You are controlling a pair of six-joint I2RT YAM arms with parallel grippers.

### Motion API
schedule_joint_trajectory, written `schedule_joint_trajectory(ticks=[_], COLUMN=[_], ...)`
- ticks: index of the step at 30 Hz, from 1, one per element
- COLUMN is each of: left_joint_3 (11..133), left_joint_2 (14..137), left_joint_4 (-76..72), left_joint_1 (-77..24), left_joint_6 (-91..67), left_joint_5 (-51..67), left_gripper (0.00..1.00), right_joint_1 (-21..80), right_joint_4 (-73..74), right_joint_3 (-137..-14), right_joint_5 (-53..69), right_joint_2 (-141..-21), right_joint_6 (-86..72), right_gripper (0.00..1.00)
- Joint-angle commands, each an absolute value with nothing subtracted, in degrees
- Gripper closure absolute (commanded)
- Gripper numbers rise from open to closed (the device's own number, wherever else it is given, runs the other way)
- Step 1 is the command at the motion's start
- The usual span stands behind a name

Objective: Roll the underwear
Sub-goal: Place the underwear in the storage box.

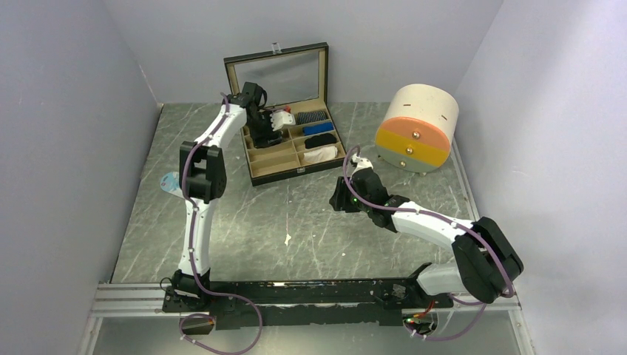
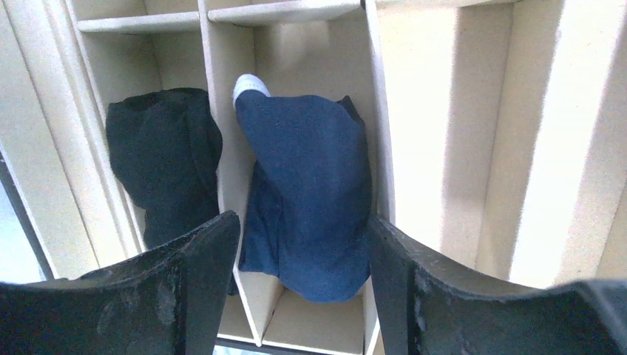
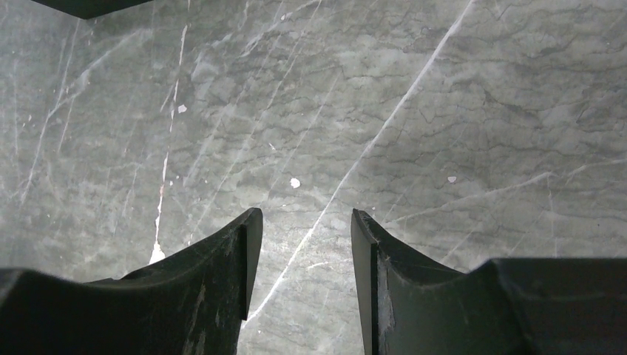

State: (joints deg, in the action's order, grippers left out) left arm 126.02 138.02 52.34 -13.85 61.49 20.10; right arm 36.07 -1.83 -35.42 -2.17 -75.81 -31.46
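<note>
In the left wrist view the navy blue underwear [image 2: 307, 200], rolled with a white edge at its far end, lies in a narrow compartment of the beige box [image 2: 458, 148]. The plain black underwear [image 2: 163, 155] lies in the compartment to its left. My left gripper [image 2: 303, 229] hangs open just above the navy roll's near end, one finger over each divider, holding nothing. From above, the navy [image 1: 318, 140] and black [image 1: 323, 128] rolls lie in the box's left column, under my left gripper [image 1: 275, 132]. My right gripper [image 3: 304, 222] stands open over bare marble [image 3: 414, 111].
The divided box [image 1: 277, 177] stands at the back with its lid [image 1: 277, 70] raised. A grey striped bundle [image 1: 310, 117] and a white bundle [image 1: 319, 155] share its right column. A round cream drum [image 1: 418, 129] with orange and yellow fronts stands at the right. Walls close in the table.
</note>
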Motion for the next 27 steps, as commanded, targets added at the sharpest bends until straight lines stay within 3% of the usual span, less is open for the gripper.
schedule_joint_trajectory(ticks=[1,12,16,21,27], left_joint_3=[127.24,124.93,123.14,122.77,121.91], left_joint_2=[132.67,126.55,124.92,126.65,129.84], left_joint_4=[51.82,50.59,51.31,48.48,44.10], left_joint_1=[-14.06,-14.06,-14.06,-14.06,-14.05], left_joint_6=[60.86,59.65,59.58,55.63,50.35], left_joint_5=[20.97,24.57,26.58,25.56,20.73], left_gripper=[0.30,0.37,0.45,0.72,0.94], right_joint_1=[35.73,35.60,35.54,35.57,35.56], right_joint_4=[-4.19,-5.16,-5.36,-5.79,-5.56], right_joint_3=[-37.17,-37.80,-37.88,-37.73,-37.84], right_joint_5=[-0.82,0.77,1.75,2.21,2.30], right_joint_2=[-75.80,-77.02,-76.61,-76.04,-75.20], right_joint_6=[-31.36,-32.13,-32.42,-32.93,-33.11], right_gripper=[0.49,0.50,0.51,0.52,0.53])
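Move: The navy underwear already lies in the storage box, almost directly beneath the left hand's open fingers, about 3 cm down and 1 cm to the right. The black roll fills the slot some 5 cm ahead of it, an empty slot lies about 5 cm nearer the base, and across the divider the blue cloth sits roughly 15 cm to its right and 4 cm farther out. From the right hand, the underwear is about 25 cm ahead and 20 cm to the left. Upwards, slowly at first and then quickly, the left hand lifts about 9 cm away from the navy underwear, carrying nothing, then dips back by 1 to 2 cm at the very end. The wrist tilts some 10 degrees on the way, and the fingers swing nearly shut above the box, mostly in the second half of the move. ##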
